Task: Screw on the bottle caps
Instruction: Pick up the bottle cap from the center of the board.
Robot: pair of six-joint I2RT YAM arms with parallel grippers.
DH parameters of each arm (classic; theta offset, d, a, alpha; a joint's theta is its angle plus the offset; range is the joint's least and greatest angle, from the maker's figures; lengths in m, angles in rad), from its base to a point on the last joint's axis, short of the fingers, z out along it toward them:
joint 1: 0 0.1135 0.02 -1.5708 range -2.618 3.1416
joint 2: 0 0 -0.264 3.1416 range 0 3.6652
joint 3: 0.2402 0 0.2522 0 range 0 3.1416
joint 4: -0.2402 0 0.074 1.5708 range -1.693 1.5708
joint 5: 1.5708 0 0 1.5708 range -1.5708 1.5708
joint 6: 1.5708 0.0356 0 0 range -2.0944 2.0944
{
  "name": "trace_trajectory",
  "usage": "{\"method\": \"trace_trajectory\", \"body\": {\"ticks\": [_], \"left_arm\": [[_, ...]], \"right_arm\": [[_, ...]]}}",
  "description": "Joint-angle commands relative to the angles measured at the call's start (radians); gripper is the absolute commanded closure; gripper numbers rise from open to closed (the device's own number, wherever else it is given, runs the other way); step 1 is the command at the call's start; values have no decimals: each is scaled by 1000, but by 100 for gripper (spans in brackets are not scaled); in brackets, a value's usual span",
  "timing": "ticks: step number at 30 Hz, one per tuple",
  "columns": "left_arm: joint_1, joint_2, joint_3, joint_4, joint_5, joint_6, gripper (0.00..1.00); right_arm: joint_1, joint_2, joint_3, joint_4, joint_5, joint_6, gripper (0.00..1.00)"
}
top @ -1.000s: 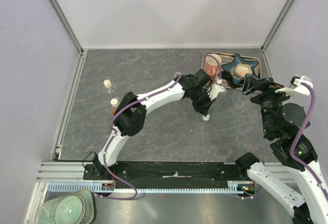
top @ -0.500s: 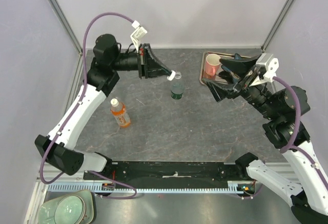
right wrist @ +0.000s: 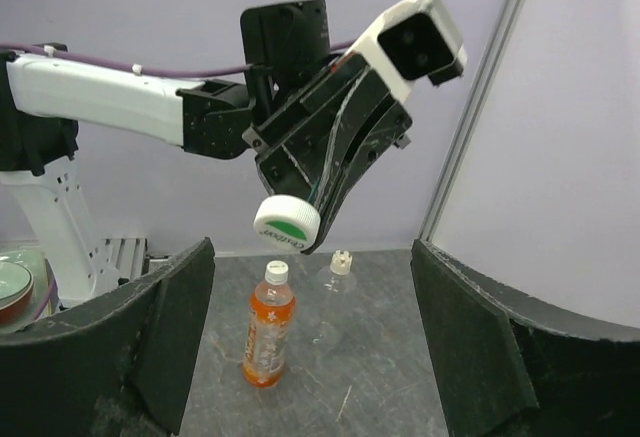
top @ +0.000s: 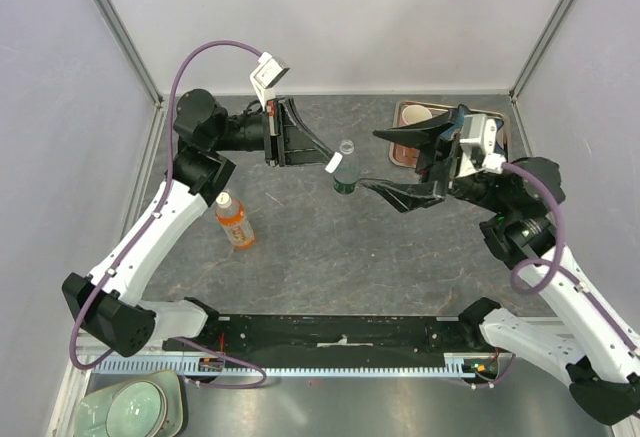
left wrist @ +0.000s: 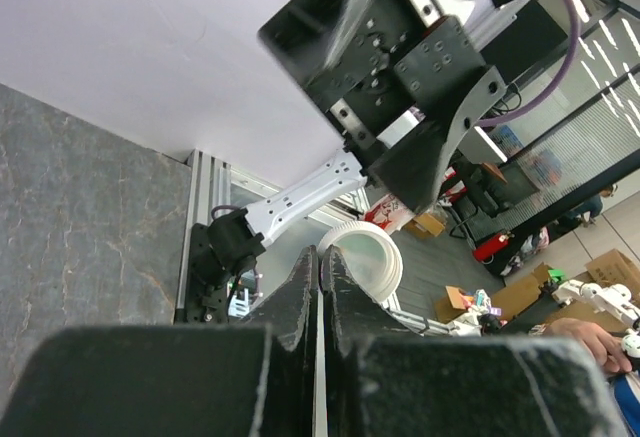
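Note:
My left gripper point(top: 328, 162) is raised above mid-table and shut on a white bottle cap point(top: 333, 164), which sits at its fingertips point(left wrist: 305, 267). The cap point(right wrist: 287, 223) has a green printed top. Well below it stands the green-label bottle point(top: 345, 179). My right gripper point(top: 370, 160) is open wide and points left, its lower fingertip well above that bottle. The orange bottle point(top: 235, 219) stands capped at the left. In the right wrist view the orange bottle point(right wrist: 268, 327) has a tiny clear bottle point(right wrist: 338, 302) with a white top behind it.
A pink mug point(top: 415, 117) stands on a metal tray point(top: 398, 149) at the back right, partly behind my right gripper. A pale green dish point(top: 140, 407) lies off the table at the bottom left. Walls and metal rails enclose the table.
The left gripper has carried the cap well up. The right gripper has swung left toward the cap, its jaws spread wide.

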Motion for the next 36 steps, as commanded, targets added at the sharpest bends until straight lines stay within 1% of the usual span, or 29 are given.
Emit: {"method": "trace_trajectory", "body": {"ticks": [1, 4, 5, 6, 8, 11, 14, 15, 21, 26, 33, 35, 36], "left_arm": [[-4, -10, 39, 72, -12, -76, 98], [-7, 2, 42, 72, -16, -79, 98], [-5, 5, 44, 72, -16, -82, 98], [-5, 10, 44, 75, -19, -88, 98], [-5, 15, 45, 84, -21, -96, 98], [-7, 22, 47, 96, -24, -114, 98], [-5, 25, 47, 106, -26, -127, 98], [-5, 25, 45, 104, -26, -130, 98], [-5, 22, 44, 109, -30, -145, 98], [-5, 18, 38, 104, -33, -150, 98], [-4, 5, 34, 81, -47, -140, 98], [0, 5, 38, 55, -56, -128, 98], [1, 4, 39, 47, -59, -125, 98]], "right_arm": [[84, 23, -18, 12, 117, -123, 14], [172, 60, -17, 7, 218, -208, 14], [221, 67, -15, 7, 243, -253, 15], [242, 73, -15, 13, 293, -270, 16], [280, 89, -17, 29, 332, -301, 17], [306, 103, -29, 67, 392, -317, 19], [315, 112, -38, 105, 439, -320, 24], [317, 113, -41, 116, 445, -317, 29], [323, 107, -69, 158, 505, -303, 43], [323, 101, -84, 173, 525, -286, 47], [323, 103, -61, 150, 530, -254, 57], [323, 103, -52, 141, 528, -245, 64], [323, 101, -49, 138, 533, -232, 79]]}}
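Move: The bottle cap is already in the left hand's closed fingertips, its middle roughly 2 cm to the right of the hand point. From the right hand, open around empty air, the cap lies about 6 cm to the left, 2 cm ahead and 3 cm lower. The green-based bottle stands on the table some 12 cm ahead, 3 cm left and 33 cm below the right hand. The orange bottle stands about 27 cm left of the right hand, 2 cm ahead and equally low. Leftward and somewhat down, the right hand first slides over 5 cm towards the cap, then shifts about 3 cm forward, its wrist turning roughly 10 degrees clockwise. Its wide-open fingers narrow by about half and come onto both sides of the cap. The left hand keeps its pinch on the cap, creeping just over a centimetre forward and slightly up. ##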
